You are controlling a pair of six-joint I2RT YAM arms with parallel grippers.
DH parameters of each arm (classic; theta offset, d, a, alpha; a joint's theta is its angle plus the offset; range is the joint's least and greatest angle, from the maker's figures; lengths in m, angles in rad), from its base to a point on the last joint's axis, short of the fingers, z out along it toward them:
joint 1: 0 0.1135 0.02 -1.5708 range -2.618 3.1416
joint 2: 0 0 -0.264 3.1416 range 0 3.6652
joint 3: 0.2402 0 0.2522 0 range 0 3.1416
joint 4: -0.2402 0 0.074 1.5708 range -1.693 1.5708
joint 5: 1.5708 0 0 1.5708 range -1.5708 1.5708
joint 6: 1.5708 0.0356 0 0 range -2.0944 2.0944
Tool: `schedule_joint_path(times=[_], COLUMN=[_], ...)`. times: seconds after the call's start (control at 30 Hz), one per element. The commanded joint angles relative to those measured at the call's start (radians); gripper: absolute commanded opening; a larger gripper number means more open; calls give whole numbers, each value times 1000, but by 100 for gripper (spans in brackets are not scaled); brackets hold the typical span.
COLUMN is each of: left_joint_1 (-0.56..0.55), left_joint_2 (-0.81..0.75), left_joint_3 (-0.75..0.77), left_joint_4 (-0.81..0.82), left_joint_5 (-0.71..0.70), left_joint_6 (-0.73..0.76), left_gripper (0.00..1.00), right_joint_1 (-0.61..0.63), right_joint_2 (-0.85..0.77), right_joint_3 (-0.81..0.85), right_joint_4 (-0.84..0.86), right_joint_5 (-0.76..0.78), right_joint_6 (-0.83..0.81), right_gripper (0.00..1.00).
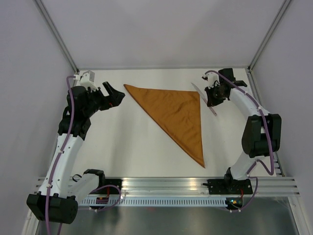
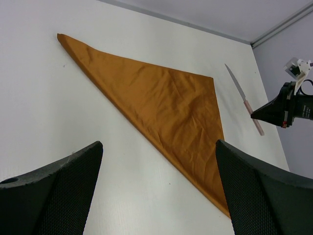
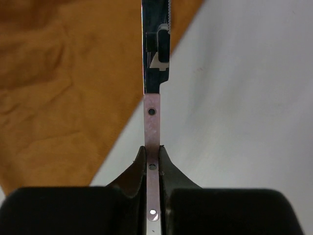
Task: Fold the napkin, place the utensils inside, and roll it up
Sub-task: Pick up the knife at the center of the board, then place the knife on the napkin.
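Note:
The orange-brown napkin (image 1: 176, 115) lies flat on the white table, folded into a triangle. It also shows in the left wrist view (image 2: 161, 107) and the right wrist view (image 3: 58, 73). My right gripper (image 1: 211, 96) is shut on the pinkish handle of a silvery knife (image 1: 214, 112), just right of the napkin's far right corner. In the right wrist view the fingers (image 3: 153, 152) clamp the knife (image 3: 152, 122), and its blade points past the napkin's edge. My left gripper (image 1: 116, 95) is open and empty (image 2: 159, 144), just left of the napkin's far left corner.
The right gripper (image 2: 274, 110) and the knife (image 2: 242, 95) also show in the left wrist view. An aluminium rail (image 1: 161, 185) with both arm bases runs along the near edge. White walls and two slanted posts (image 1: 58, 36) close in the back and sides.

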Motion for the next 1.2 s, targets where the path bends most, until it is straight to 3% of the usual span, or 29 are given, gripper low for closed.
schedule_joint_path(times=[0.0, 0.27, 0.57, 1.17], left_joint_1=[1, 1, 1, 1], left_joint_2=[-12, -17, -20, -10], left_joint_3=[48, 57, 64, 54], left_joint_4=[3, -11, -31, -29], left_joint_5=[17, 17, 5, 4], left_joint_6=[-5, -11, -5, 2], left_gripper=[100, 100, 100, 100], right_joint_1=[114, 322, 523, 576], right_joint_2=[-1, 137, 208, 272], right_joint_3=[64, 188, 156, 103], right_joint_4=[-53, -44, 75, 155], right_joint_5=[1, -2, 35, 58], right_joint_6=[126, 285, 413, 450], right_gripper=[1, 0, 0, 0])
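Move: The knife is already held by its handle in the right gripper. Its goal, the middle of the napkin's slanting folded edge, lies about 26 cm to the left, 7 cm back and 9 cm below. The napkin's far right corner is some 15 cm ahead and 5 cm left of that gripper, its near right corner about 32 cm back and 6 cm left. From the left gripper the goal lies roughly 22 cm right, about level in reach and 28 cm below. Keep the right gripper shut on the knife handle and sweep it quickly left, about 25 cm, over the napkin's right side to the middle of the folded edge. Rise barely at first, then draw back and sink some 6 cm overall, turning the hand roughly 10 degrees counter-clockwise, and finish going slowly straight down. ##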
